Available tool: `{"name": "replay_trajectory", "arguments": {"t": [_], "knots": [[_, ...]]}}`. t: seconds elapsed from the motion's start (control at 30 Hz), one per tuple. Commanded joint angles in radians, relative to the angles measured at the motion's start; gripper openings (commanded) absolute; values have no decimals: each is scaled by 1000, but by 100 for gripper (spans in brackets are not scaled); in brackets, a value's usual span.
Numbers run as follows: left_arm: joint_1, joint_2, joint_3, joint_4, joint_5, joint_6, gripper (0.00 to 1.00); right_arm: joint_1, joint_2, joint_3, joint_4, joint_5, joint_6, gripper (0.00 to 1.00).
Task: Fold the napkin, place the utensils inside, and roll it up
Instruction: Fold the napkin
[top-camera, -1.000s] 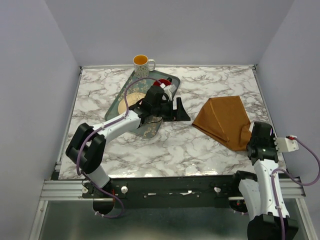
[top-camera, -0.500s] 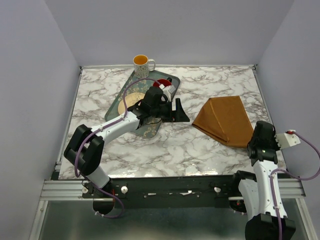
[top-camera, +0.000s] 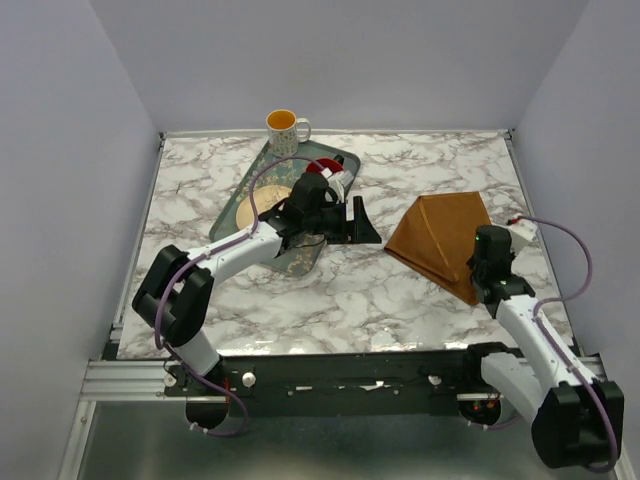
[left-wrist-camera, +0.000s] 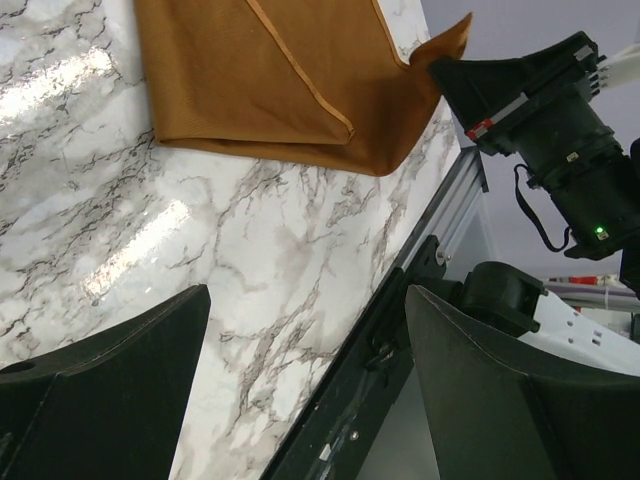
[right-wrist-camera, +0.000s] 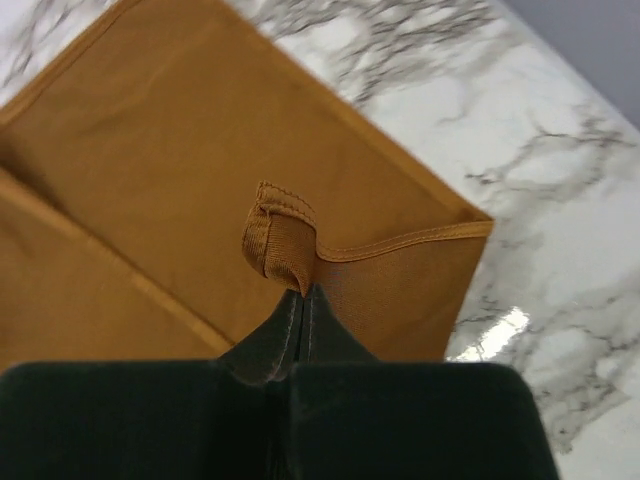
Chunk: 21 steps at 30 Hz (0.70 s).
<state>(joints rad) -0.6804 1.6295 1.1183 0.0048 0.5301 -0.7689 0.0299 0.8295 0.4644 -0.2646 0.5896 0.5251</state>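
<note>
The rust-brown napkin lies folded on the right half of the marble table, also seen in the left wrist view. My right gripper hovers over its near right part, shut on a bunched corner of the napkin, which stands up from the closed fingertips. My left gripper hangs at the table's middle beside the tray, open with nothing between its fingers. The utensils are hidden from view.
A dark green patterned tray with a plate and a red item lies under the left arm. A yellow-lined mug stands behind it. The table's front rail runs along its near edge, well away from the left gripper.
My right arm has swung from the table's right front edge inward over the napkin, carrying the pinched corner along. The left arm has barely moved.
</note>
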Motion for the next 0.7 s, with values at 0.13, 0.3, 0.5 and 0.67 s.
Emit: {"name": "replay_trajectory", "arguments": {"t": [0.13,0.3,0.5,0.67], "knots": [[10,9,28,1,13,8,88,212,341,163,151,-91,-237,1],[12,1,26,-3,5,11,88,274,421,247,159,-125,-269,1],[12,3,23,-3,1,8,88,318,523,306,151,-159,-321,1],[12,6,23,-2,-2,3,88,347,560,345,154,-212,-355,1]]}}
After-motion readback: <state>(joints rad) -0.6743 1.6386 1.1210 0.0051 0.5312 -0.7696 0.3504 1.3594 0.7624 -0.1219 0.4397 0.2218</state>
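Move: My shut right fingers already hold the napkin's right corner. The diagonal seam I carry it to has its middle about 12 cm to their left and 11 cm farther out, some 9 cm lower. The napkin's left corner is roughly 25 cm left and 6 cm out, and its far right corner 24 cm out and 2 cm left. From my left hand the seam's middle is about 20 cm right, 8 cm ahead and 16 cm down. I sweep my right hand left and forward, about 16 cm in all, fast at first and then easing off, drawing the pinched corner across the napkin to its diagonal seam. As I go I swing the wrist some 35 degrees counter-clockwise so the fingers come round to point forward, tip them slightly further down, and keep their grip. ##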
